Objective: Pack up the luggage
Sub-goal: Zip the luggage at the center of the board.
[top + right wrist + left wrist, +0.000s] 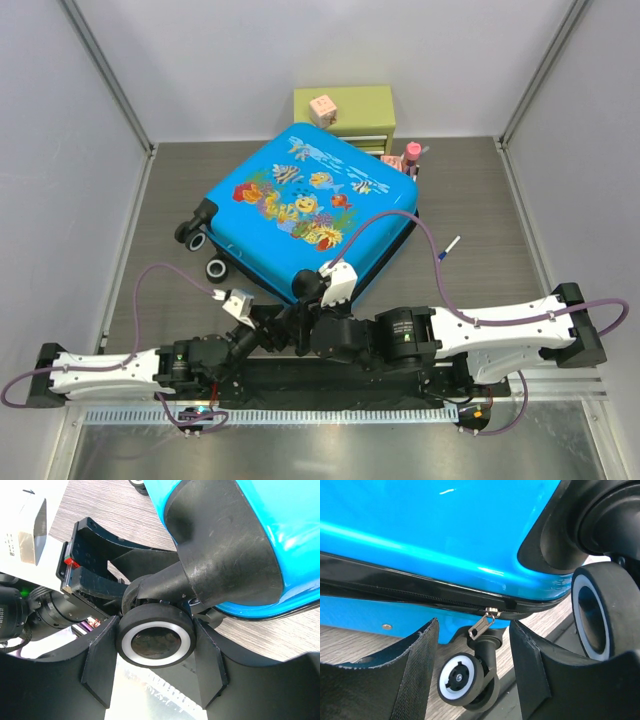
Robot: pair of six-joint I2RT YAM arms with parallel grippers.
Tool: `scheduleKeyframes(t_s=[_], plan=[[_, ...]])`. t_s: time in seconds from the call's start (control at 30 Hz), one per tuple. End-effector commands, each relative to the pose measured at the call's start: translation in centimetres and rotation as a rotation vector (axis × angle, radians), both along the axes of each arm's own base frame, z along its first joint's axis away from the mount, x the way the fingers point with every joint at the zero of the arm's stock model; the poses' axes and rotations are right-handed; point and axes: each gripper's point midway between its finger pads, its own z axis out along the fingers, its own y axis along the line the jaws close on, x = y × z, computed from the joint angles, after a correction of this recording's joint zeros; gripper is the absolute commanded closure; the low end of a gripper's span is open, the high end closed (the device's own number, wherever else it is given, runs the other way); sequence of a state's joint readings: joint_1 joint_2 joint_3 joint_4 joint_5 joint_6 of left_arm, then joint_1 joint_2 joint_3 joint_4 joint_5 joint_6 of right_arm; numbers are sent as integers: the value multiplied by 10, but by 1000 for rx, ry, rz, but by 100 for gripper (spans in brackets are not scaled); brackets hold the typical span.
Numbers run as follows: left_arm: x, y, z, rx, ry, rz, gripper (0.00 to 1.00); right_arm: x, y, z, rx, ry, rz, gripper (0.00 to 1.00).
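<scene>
The luggage [300, 200], bright blue with a fish-and-coral print, lies closed and flat on the table, its near corner pointing at the arms. Both grippers meet at that corner. My right gripper [303, 290] [156, 626] is shut on a black caster wheel [156, 642], a finger pressed against each side of its tread. My left gripper [280, 325] [474, 630] stands open under the closed zipper seam. The metal zipper pull [482, 626] hangs just beyond the gap between its fingers, untouched. Another caster wheel [465, 680] shows behind it.
A small green drawer chest [345, 115] with a pink cube [322, 107] on top stands behind the luggage. A pink bottle [410, 158] stands at the luggage's far right corner. A pen [447, 247] lies on the table to the right. Two luggage wheels [195, 235] stick out left.
</scene>
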State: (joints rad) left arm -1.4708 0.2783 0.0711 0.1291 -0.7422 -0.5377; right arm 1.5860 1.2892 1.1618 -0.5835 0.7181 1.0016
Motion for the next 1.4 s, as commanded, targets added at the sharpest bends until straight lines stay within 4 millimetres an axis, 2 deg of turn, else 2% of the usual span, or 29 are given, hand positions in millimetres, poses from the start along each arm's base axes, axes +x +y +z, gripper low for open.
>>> scheduleKeyframes(t_s=[0.0, 0.1, 0.37, 0.67, 1.03, 1.13, 1.27, 1.33, 1.37], plan=[[9, 5, 9, -39, -20, 64, 40, 40, -2, 62, 225, -92, -178, 99], [8, 2, 4, -20, -14, 59, 40, 39, 2, 61, 223, -90, -171, 99], [9, -7, 7, -13, -23, 59, 40, 38, 8, 62, 226, -87, -160, 99], [14, -2, 9, -67, -37, 91, 45, 37, 10, 60, 229, -84, -151, 99], [13, -9, 4, -35, -36, 83, 47, 37, 14, 61, 236, -87, -149, 99], [14, -11, 4, -35, -39, 81, 55, 38, 14, 61, 241, -86, -152, 99], [13, -13, 3, -34, -37, 74, 83, 38, 14, 60, 239, -89, -157, 98], [12, -14, 1, -31, -37, 72, 90, 39, 14, 60, 242, -90, -162, 99], [12, -14, 1, -32, -36, 72, 99, 40, 13, 60, 241, -92, -164, 99]])
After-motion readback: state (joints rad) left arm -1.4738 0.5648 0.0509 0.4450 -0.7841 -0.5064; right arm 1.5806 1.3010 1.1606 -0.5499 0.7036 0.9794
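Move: The luggage's zipper pull sits between the left hand's open fingertips, about 2 cm ahead and 2 cm right, roughly 1 cm lower. The upper wheel is level fore-and-aft with the left hand, some 6 cm right and 6 cm above; the lower wheel is about 3 cm ahead, 2 cm right and 8 cm below. From the right hand, already gripping the upper wheel, the pull lies about 2 cm ahead, 4 cm left and 7 cm down. Left hand eases about 1.5 cm right, slightly forward, and pinches the zipper pull; right keeps gripping the upper wheel. ##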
